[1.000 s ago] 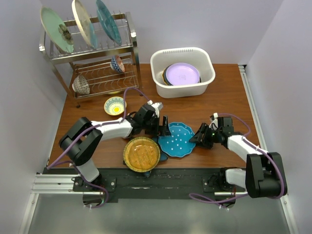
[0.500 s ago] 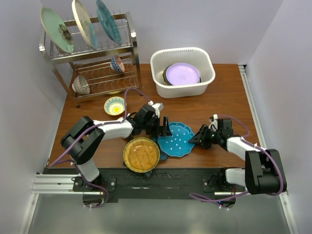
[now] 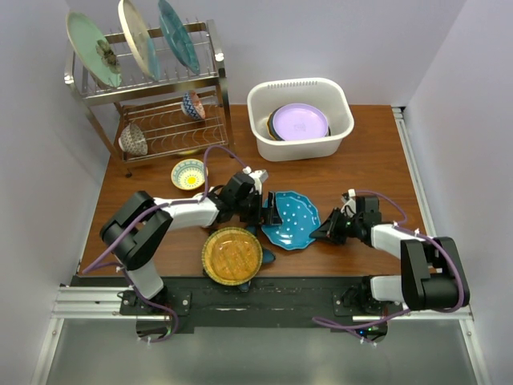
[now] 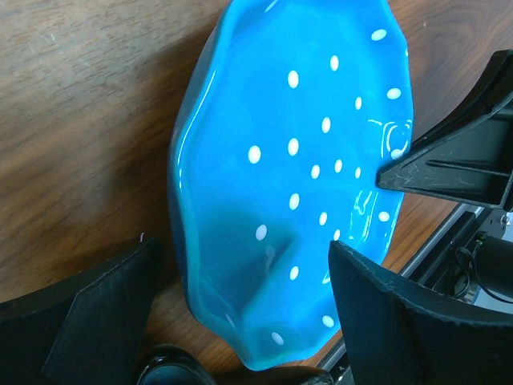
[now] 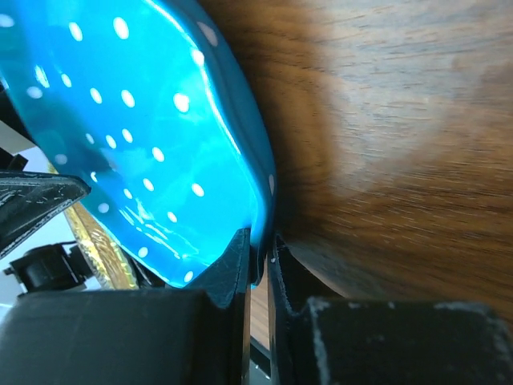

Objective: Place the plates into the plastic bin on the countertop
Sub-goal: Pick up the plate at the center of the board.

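The blue dotted plate (image 3: pixel 290 219) (image 4: pixel 296 176) (image 5: pixel 136 136) is tilted on the countertop (image 3: pixel 361 172), its right rim raised. My right gripper (image 3: pixel 320 233) (image 5: pixel 261 250) is shut on that right rim. My left gripper (image 3: pixel 269 213) (image 4: pixel 248 317) stands open with its fingers on either side of the plate's left edge, not pinching it. The amber plate (image 3: pixel 232 255) lies flat by the front edge, just left of the blue one. The plastic bin (image 3: pixel 260 103) at the back holds a lavender plate (image 3: pixel 299 122) on top of darker ones.
A steel wire rack (image 3: pixel 210 76) at the back left holds a mint plate (image 3: pixel 92 48), a cream plate (image 3: pixel 136 36) and a teal plate (image 3: pixel 178 34) upright, with two patterned bowls (image 3: pixel 192 104) on its lower shelf. A small bowl (image 3: pixel 188 173) sits on the wood in front of it.
My right gripper has shut on the blue dotted plate's right rim. That edge has lifted and the plate has shifted slightly toward the back. The left arm has hardly moved.
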You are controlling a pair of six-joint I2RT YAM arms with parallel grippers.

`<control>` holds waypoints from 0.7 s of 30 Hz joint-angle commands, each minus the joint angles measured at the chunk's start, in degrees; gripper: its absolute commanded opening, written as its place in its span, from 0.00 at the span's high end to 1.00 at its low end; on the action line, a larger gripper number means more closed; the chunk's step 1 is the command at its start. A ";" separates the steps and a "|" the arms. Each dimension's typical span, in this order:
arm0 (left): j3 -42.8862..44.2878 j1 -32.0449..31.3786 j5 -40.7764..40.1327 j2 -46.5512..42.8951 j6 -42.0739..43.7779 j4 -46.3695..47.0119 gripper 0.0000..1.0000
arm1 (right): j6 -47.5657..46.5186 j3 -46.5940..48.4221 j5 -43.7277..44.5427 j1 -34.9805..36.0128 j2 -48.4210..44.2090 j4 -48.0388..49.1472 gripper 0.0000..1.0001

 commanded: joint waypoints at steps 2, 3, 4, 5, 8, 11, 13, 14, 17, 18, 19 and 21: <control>2.25 -0.17 -0.85 -2.47 0.53 -1.50 0.10 | -2.55 1.71 7.88 0.23 -2.41 -7.13 0.97; 2.43 -0.26 -0.94 -2.65 0.61 -1.68 0.10 | -2.81 2.24 7.88 0.23 -2.77 -7.74 0.98; 2.86 -0.26 -1.11 -2.91 0.62 -1.94 0.10 | -2.90 2.68 7.88 0.14 -3.04 -8.27 0.98; 3.22 -0.17 -1.11 -3.27 0.79 -2.72 0.10 | -2.90 3.38 7.88 0.14 -3.39 -8.88 0.98; 3.66 -0.17 -1.73 -4.49 1.05 -3.61 0.10 | -3.25 4.44 8.32 0.14 -3.74 -10.03 0.98; 3.83 -0.26 -2.52 -6.42 1.05 -4.31 0.10 | -3.51 5.06 8.32 0.14 -4.18 -10.73 0.99; 3.92 -0.17 -3.22 -7.31 1.14 -4.66 0.10 | -3.51 5.32 8.49 0.14 -4.53 -11.26 0.99; 4.01 -0.17 -3.48 -8.10 1.23 -4.67 0.09 | -3.60 5.58 8.49 0.14 -4.71 -11.52 0.99; 4.27 -0.17 -4.10 -9.68 1.41 -6.86 0.09 | -3.69 5.94 8.58 0.23 -5.41 -12.23 0.99; 4.53 -0.26 -4.36 -10.03 1.41 -7.12 0.09 | -3.78 6.03 8.67 0.14 -5.85 -12.40 0.99; 4.45 -0.17 -4.54 -10.47 1.41 -7.56 0.09 | -3.69 6.20 8.67 0.14 -6.11 -12.93 0.99; 4.54 -0.17 -4.80 -11.53 1.49 -7.83 0.09 | -3.86 6.55 8.76 0.14 -6.47 -13.37 0.99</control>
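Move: The right hand already pinches the blue plate's right rim; its middle lies about 7 cm left and 4 cm ahead, the bin about 34 cm ahead and 4 cm left, slightly above. From the wide-open left hand the plate's middle is some 5 cm right, 2 cm back and 2 cm below, and the yellow pie dish about 12 cm left and 12 cm back, 2 cm below. The right hand keeps its pinch, drawing the plate 2 cm rightward, as the open left hand rises 5 cm. ##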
